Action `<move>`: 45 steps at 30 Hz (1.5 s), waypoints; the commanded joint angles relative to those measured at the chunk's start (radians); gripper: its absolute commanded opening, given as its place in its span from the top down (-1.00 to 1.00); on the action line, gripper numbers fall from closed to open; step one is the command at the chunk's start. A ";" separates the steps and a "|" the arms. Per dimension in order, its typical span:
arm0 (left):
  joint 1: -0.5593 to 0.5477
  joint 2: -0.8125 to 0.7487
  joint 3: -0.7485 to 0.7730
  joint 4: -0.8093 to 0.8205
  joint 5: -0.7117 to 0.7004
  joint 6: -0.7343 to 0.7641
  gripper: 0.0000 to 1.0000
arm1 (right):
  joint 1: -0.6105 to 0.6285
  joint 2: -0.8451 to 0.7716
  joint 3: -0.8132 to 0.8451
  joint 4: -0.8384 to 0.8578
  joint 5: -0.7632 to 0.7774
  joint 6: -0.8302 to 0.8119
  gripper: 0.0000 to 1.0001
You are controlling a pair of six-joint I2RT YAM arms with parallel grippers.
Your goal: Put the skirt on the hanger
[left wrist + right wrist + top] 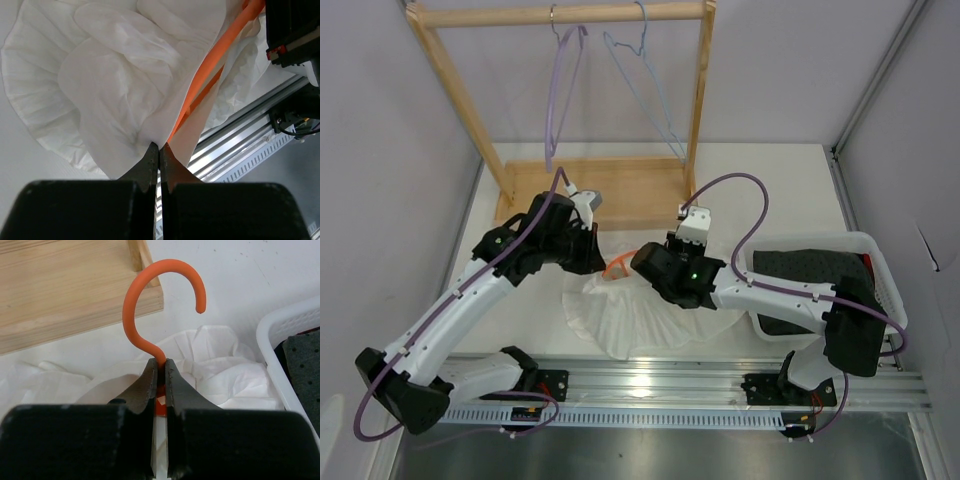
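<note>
The white skirt (625, 320) lies spread on the table in front of the arms, its ruffled hem toward the near rail. The orange hanger (619, 268) shows as a short piece between the two grippers. My left gripper (160, 146) is shut on an edge of the skirt (120, 80), with the hanger's orange arm (210, 70) running under the fabric beside it. My right gripper (159, 361) is shut on the hanger at the base of its hook (150, 295), above the skirt (225, 370).
A wooden rack (560, 14) stands at the back with a purple hanger (560, 90) and a light blue wire hanger (650, 95). A white basket (880, 270) with dark cloth (810, 275) sits at the right. A metal rail (700, 385) runs along the near edge.
</note>
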 commanded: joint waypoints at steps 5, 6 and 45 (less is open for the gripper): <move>0.006 0.035 0.112 0.073 0.009 -0.007 1.00 | 0.074 0.044 0.103 -0.059 0.056 -0.041 1.00; -0.002 0.038 0.136 0.066 0.008 -0.009 1.00 | 0.077 0.061 0.115 -0.070 0.063 -0.042 1.00; -0.092 -0.029 0.084 0.204 0.063 0.114 0.39 | 0.142 -0.028 0.236 0.108 -0.244 -0.265 1.00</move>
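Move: Close by the left hand, which pinches the left edge of the skirt's waist, the hanger's left arm lies about 6 cm to the right, 3 cm ahead and 3 cm below. From the right hand, already shut on the hanger's neck, that waist edge is some 17 cm to the left and 9 cm back, about level. The rack base lies roughly 22 cm straight ahead of the left hand, some 20 cm down; the basket is about 38 cm right of the right hand, 8 cm back and 15 cm below. Bringing the hanger about 9 cm left, with some 4 cm of rise and 3 cm back, the right hand closes in on the left hand and turns roughly 20 degrees counter-clockwise, keeping its pinch on the neck. The left hand lifts the waist edge about 6 cm, dips again and shifts 4 cm right towards the hanger's neck, then parts its fingers a quarter way, letting go of the cloth, and starts up again. ##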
